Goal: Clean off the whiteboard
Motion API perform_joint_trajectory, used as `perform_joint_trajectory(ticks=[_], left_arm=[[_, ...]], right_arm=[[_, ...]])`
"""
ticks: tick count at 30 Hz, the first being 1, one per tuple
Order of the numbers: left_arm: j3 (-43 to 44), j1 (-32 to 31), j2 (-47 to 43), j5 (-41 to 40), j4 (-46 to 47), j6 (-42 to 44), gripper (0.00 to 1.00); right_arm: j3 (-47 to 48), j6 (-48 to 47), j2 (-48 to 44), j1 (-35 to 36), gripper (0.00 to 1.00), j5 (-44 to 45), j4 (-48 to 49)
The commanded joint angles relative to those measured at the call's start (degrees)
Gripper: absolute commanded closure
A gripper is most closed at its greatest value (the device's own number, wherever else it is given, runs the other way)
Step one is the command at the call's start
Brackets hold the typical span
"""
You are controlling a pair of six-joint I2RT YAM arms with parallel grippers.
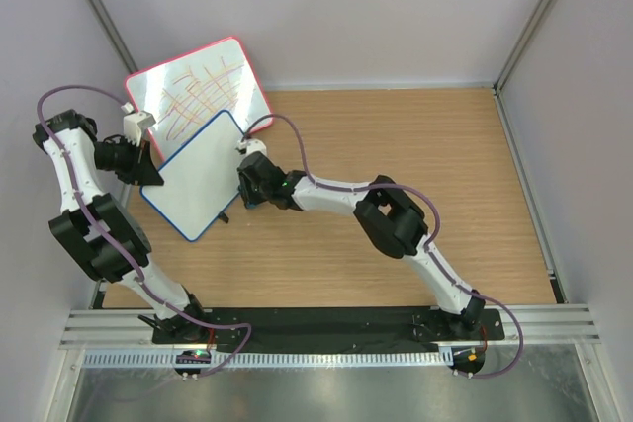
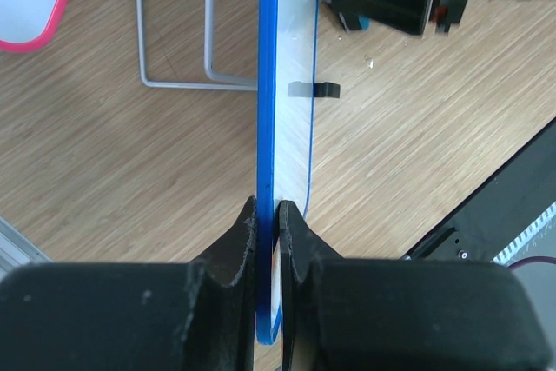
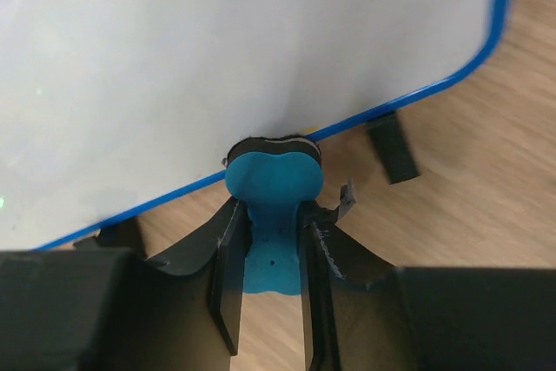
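Observation:
The whiteboard (image 1: 201, 177), blue-framed with a clean white face, stands tilted on the wooden table. My left gripper (image 1: 156, 173) is shut on its left edge. In the left wrist view the board is edge-on (image 2: 268, 84), with the left gripper (image 2: 267, 215) pinching the blue frame. My right gripper (image 1: 247, 181) is at the board's right edge, shut on a blue eraser (image 3: 274, 184). The right wrist view has the eraser's dark pad touching the whiteboard (image 3: 217, 58) at its blue rim, between the fingers of the right gripper (image 3: 271, 215).
A larger red-framed board (image 1: 203, 81) covered in scribbles leans behind the whiteboard at the back left. A bent metal wire stand (image 2: 174, 84) lies on the table behind the whiteboard. Small black feet (image 3: 391, 147) stick out under its rim. Walls close in on both sides.

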Motion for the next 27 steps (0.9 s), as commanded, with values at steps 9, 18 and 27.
perform_joint_trajectory(ticks=[9,18,27], left_arm=[[0.78,0.36,0.31,-1.81,-4.72,2.75,1.00],[2.27,0.27,1.19,-1.55,-4.89,2.14,1.00],[2.89,-0.35,1.89,-1.02,-2.43,-1.37,1.00]], right_arm=[[4.47,-8.27,-0.50,4.42,0.99,3.94,-4.30],[2.71,-6.33,-3.67,-3.58,0.99,7.64,-4.48],[-7.64,-8.27,-14.80,-4.11,0.99,-1.67,5.52]])
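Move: The right hand holds the eraser against the whiteboard's lower right rim; the board's middle lies about 10 cm to that hand's left, 4 cm ahead and 6 cm higher. A black stand foot sticks out roughly 6 cm left and 4 cm back, near the table, and the pink-framed board is some 20 cm ahead and 11 cm left. The left hand grips the whiteboard's raised left corner, the board's middle about 10 cm right, 6 cm ahead and 8 cm below. Starting with the eraser at the whiteboard's lower rim, the right hand sweeps back and left along that rim about 6 cm, reverses forward and right some 11 cm, then draws off to the right, rising about 1 cm, so the eraser comes free; its fingers keep their hold. The left hand keeps pinching the board's corner, barely shifting. ##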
